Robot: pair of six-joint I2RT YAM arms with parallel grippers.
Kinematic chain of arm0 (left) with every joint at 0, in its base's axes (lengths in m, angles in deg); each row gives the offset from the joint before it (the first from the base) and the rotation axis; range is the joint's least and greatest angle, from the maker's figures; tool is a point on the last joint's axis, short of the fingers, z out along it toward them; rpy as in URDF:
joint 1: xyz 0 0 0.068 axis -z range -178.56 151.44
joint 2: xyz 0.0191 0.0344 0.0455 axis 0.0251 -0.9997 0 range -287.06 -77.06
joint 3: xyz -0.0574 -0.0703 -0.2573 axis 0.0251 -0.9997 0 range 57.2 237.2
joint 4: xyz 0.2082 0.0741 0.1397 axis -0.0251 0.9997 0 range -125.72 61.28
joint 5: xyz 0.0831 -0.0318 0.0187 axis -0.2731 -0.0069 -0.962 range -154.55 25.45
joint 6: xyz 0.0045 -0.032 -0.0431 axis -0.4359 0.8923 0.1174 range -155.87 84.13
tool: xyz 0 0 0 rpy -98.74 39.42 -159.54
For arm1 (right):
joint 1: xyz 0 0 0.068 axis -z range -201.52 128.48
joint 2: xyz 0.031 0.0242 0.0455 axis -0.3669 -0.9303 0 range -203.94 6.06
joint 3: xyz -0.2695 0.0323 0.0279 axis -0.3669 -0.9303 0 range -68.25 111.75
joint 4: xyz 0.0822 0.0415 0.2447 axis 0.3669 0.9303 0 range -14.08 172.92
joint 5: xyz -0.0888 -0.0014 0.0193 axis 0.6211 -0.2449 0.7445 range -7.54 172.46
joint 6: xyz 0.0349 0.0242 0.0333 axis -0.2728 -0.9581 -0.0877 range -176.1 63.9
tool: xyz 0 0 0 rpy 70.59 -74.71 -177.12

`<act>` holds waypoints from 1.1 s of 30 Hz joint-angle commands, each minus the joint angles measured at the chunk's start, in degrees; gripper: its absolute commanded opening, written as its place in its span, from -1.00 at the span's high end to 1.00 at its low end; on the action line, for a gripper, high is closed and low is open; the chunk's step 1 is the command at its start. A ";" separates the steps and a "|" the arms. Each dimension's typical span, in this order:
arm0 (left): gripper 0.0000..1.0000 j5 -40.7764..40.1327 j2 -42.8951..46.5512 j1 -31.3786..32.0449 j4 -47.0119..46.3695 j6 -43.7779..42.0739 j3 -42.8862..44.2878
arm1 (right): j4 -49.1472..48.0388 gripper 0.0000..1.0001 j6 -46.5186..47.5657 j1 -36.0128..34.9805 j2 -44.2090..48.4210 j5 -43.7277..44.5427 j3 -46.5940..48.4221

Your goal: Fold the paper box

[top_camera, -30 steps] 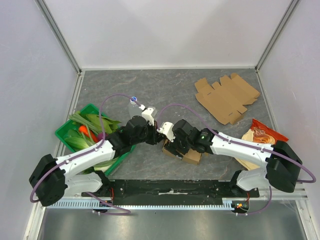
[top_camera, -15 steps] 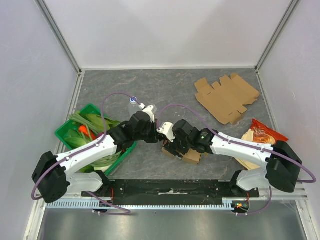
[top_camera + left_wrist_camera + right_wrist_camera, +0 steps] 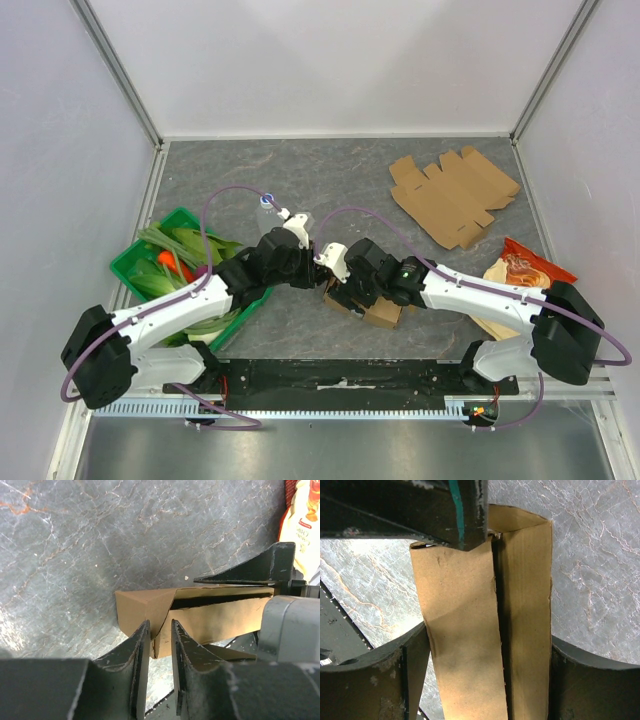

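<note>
The paper box [image 3: 372, 310], a partly folded brown cardboard piece, lies on the grey table between the two arms. My right gripper [image 3: 352, 292] clamps it across its width; in the right wrist view both fingers press the sides of the box [image 3: 485, 630] around the gripper's middle [image 3: 487, 642]. My left gripper [image 3: 318, 270] is at the box's left end. In the left wrist view its fingertips [image 3: 160, 626] stand a narrow gap apart at the corner flap of the box [image 3: 215, 620], and the table shows between them.
A flat unfolded cardboard blank [image 3: 455, 195] lies at the back right. A green basket of vegetables [image 3: 170, 270] stands at the left, a snack bag [image 3: 522, 270] at the right. A small bottle [image 3: 266, 203] sits behind the left arm. A black rail [image 3: 340, 372] runs along the near edge.
The left gripper's jaws, shut before, have parted a little at the box's corner flap. The right gripper keeps its hold and has not moved.
</note>
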 commanded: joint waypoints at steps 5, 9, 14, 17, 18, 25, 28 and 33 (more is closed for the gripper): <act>0.42 -1.30 -1.09 0.27 -5.92 -6.05 0.28 | -1.04 -0.56 -0.28 0.31 -0.60 -1.29 -1.00; 0.74 -0.94 -2.94 0.35 -5.40 -5.97 1.16 | -0.87 -0.56 -0.19 0.22 -0.77 -0.41 -0.82; 0.96 0.80 -3.55 0.35 0.04 -3.08 4.75 | -0.69 -0.57 -0.19 0.31 -1.57 1.61 -0.47; 0.96 4.13 -3.99 0.18 2.94 0.17 7.21 | -1.04 -0.56 -0.19 0.31 -1.92 1.88 -0.65; 0.96 5.02 -4.17 0.18 3.30 0.88 7.66 | -1.13 -0.56 1.47 0.22 -2.09 1.79 -0.65; 0.96 9.43 -4.70 -0.26 6.02 7.13 9.68 | -1.39 -0.55 2.62 0.22 -2.27 1.17 -0.91; 0.96 8.90 -4.26 -0.44 7.26 8.27 11.00 | -1.66 -0.56 2.80 0.22 -2.01 1.09 -1.17; 0.96 11.88 -4.00 -1.05 7.08 11.96 11.79 | -2.01 -0.57 2.89 0.31 -2.09 1.09 -1.35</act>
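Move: The corner of the paper box's left end, where the end flap meets the slot along the lid, is right at the left fingertips, about 1 cm ahead, 1 cm to the right and 1 cm down. The box's middle is some 8 cm right, 4 cm back and 5 cm lower. The bottle stands about 10 cm ahead and 10 cm left, its middle level with the hand. From the right hand, whose open fingers straddle the box, that corner is roughly 7 cm left, 3 cm ahead and 1 cm above. The left fingers close to shut on the corner edge at the box's left end, pinching it after easing about 1 cm forward and to the right with a small dip. Staying closed, the left hand then draws back a good 1 cm while its wrist tips some 10 degrees further down. The right hand stays put, wide open astride the box. ##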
